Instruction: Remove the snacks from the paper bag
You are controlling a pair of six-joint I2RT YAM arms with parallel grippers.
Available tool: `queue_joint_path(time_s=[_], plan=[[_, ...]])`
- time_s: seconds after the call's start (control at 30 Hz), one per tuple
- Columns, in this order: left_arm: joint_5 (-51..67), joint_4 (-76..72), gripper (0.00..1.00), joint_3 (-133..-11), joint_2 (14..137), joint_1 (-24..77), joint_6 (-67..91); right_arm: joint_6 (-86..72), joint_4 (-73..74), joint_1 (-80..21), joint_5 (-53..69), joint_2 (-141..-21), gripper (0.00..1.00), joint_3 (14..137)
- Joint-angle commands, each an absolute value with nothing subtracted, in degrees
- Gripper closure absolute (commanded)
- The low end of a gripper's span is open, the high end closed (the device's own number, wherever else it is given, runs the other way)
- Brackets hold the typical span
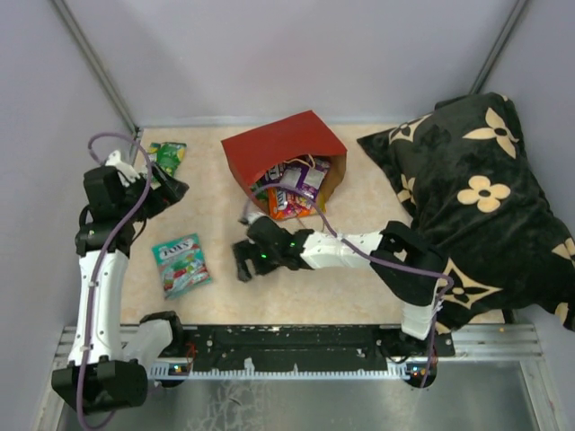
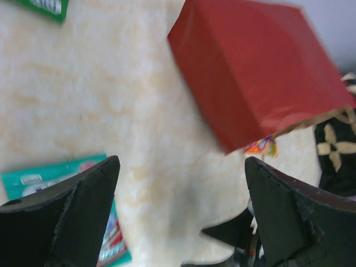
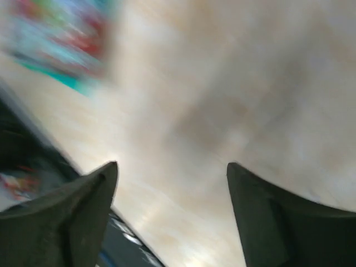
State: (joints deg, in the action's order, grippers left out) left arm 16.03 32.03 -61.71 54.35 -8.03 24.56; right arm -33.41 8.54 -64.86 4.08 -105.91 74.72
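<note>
The paper bag [image 1: 283, 148] lies on its side, red outside up, with its mouth toward the front right. Several snacks [image 1: 292, 184] in purple and orange show in the mouth. A green packet [image 1: 169, 154] lies at the far left, and a teal packet [image 1: 182, 265] lies on the table nearer the front. My right gripper [image 1: 241, 265] hovers between the bag mouth and the teal packet, open with nothing in it [image 3: 172, 167]. My left gripper [image 1: 171, 190] stands open left of the bag [image 2: 261, 72], with bare table between its fingers [image 2: 181, 167].
A large black pillow with cream flowers [image 1: 476, 197] fills the right side of the table. Grey walls close in the back and sides. The black rail with the arm bases [image 1: 296, 346] runs along the front edge.
</note>
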Motion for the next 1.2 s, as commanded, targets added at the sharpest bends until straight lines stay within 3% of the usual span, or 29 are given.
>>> queue_joint_path(time_s=[0.0,0.33,0.67,0.9,1.03,1.17], plan=[[14.2,32.3,0.00,-53.5,54.2,-6.2,24.9,-36.3,4.5,-61.2,0.3,-96.6,0.03,57.6],[2.0,35.9,0.00,-46.3,59.6,14.1,31.0,-35.9,13.5,-61.1,-9.4,-75.3,0.01,45.4],[-9.8,41.8,0.00,-44.9,59.9,14.0,40.4,-36.8,21.9,-61.0,-13.8,-60.5,0.01,43.5],[-30.7,64.2,0.00,-56.9,73.5,13.9,50.9,-35.5,24.3,-60.9,-12.6,-54.7,0.01,40.0],[-28.5,60.8,0.01,-54.5,74.7,11.0,48.1,-34.4,24.8,-60.7,-10.8,-52.6,0.01,38.6],[-20.0,54.5,0.02,-50.8,75.5,-1.4,39.7,-33.8,24.8,-60.6,-10.3,-49.8,0.01,37.6]])
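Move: The teal Fox's packet lies flat, some 12 cm back, 4 cm left and 27 cm below my left hand; the green snack packets are about 23 cm ahead and 9 cm left of this hand, the paper bag 20 cm ahead and 32 cm right. From my right hand, the orange packet in the bag mouth is roughly 20 cm ahead and 15 cm right, the purple packet 28 ahead and 20 right, the Fox's packet 20 cm left, 2 back. I bring my open left hand about 20 cm down and 8 cm back to just above the Fox's packet, swinging right before curving back left, tipping the fingers nearly 50 degrees down and turning counter-clockwise. Already free of that packet, my right hand sweeps some 23 cm right, away from it, dipping at first, and spreads its half-open fingers wide. ##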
